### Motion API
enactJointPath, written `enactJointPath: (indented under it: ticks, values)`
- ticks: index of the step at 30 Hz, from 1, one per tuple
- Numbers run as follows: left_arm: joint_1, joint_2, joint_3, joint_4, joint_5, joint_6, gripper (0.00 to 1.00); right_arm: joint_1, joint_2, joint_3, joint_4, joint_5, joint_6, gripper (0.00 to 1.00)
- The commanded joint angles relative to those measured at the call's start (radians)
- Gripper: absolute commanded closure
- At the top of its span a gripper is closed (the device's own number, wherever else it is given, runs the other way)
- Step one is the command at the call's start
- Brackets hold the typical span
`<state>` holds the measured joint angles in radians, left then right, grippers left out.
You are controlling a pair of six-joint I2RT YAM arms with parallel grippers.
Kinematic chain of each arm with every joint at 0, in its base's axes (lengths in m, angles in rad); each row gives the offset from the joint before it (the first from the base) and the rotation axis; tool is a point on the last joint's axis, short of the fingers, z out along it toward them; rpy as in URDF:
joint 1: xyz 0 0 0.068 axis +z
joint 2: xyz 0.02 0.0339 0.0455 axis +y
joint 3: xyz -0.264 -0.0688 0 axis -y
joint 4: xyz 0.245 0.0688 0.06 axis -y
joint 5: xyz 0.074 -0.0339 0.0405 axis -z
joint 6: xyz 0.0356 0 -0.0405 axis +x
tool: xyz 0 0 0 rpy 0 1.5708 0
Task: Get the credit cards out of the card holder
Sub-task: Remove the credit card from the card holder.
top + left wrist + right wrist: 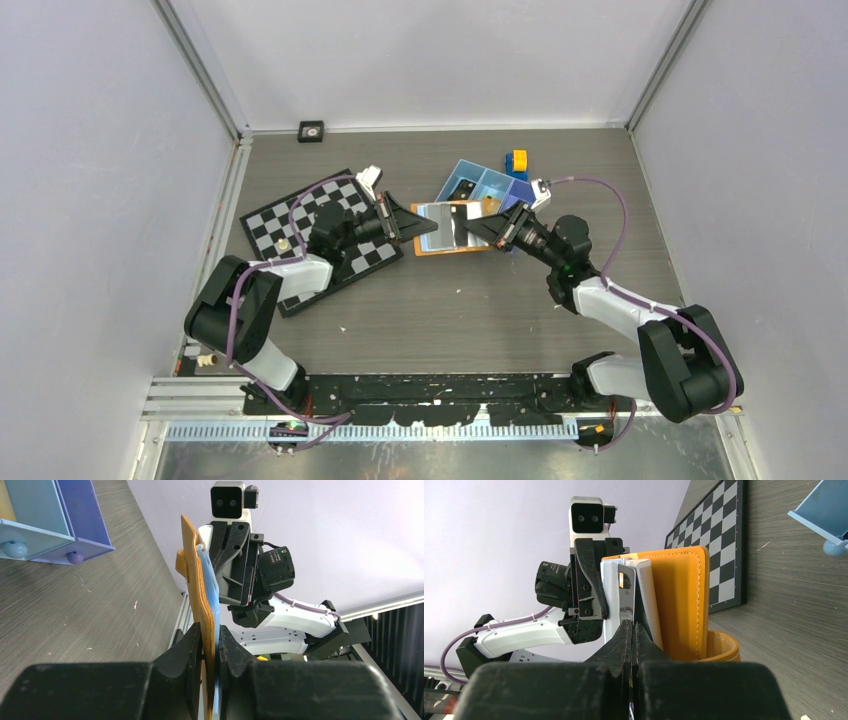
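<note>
The orange card holder (432, 245) is held open and flat above the table between the two arms, its greyish sleeves (440, 222) facing up. My left gripper (405, 228) is shut on its left side. In the left wrist view the orange cover (197, 580) and a bluish sleeve sit pinched between the fingers (211, 632). My right gripper (487, 230) meets it from the right. Its jaws (632, 625) are shut on the edge of a thin silvery credit card (626, 592) that lies beside the white sleeves and the orange cover (681, 605). The closing tab (721, 647) curls out near my right fingers.
A blue three-compartment tray (480, 185) lies just behind the holder, with a small yellow-and-blue block (517, 162) beyond it. A chessboard (320, 235) lies under the left arm, with a small piece (285, 243) on it. White walls close in on three sides.
</note>
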<state>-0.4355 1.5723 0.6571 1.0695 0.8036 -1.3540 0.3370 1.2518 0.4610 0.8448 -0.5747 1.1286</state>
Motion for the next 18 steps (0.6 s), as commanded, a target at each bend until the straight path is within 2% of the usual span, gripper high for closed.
enactJointPath:
  ticks: [1,5,8,11,14,18]
  values:
    - [0.0,-0.047,0.006,0.112,0.011,-0.009,0.9,-0.006,-0.007,-0.004,0.041,0.017,0.001,1.0]
    - [0.0,-0.047,0.005,0.112,0.012,-0.005,1.0,-0.006,0.005,0.002,0.057,-0.009,0.013,0.99]
    - [0.0,-0.047,0.006,0.117,0.015,-0.007,1.0,-0.006,0.039,0.005,0.116,-0.038,0.043,0.79]
    - [0.0,-0.052,0.007,0.125,0.019,-0.011,1.0,-0.004,0.077,0.012,0.154,-0.063,0.074,0.63]
    - [0.0,-0.053,0.009,0.137,0.024,-0.018,1.0,-0.002,0.116,0.014,0.213,-0.081,0.108,0.59]
    - [0.0,-0.047,0.011,0.154,0.028,-0.032,1.0,0.004,0.162,0.022,0.276,-0.103,0.146,0.58]
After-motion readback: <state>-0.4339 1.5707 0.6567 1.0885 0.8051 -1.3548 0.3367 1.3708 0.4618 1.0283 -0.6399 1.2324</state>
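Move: The black credit card, still between the right fingers, has its middle roughly 2 cm left and 1 cm ahead of the right hand, nearly level. The card holder's middle is about 4 cm left of that hand, level in reach and slightly below; the blue tray sits some 9 cm ahead, 5 cm right and 19 cm below. From the left hand, which keeps its pinch on the holder, the card is about 6 cm right. The right fingers open nearly halfway, releasing the card, while the hand eases about 1 cm left toward the holder. ##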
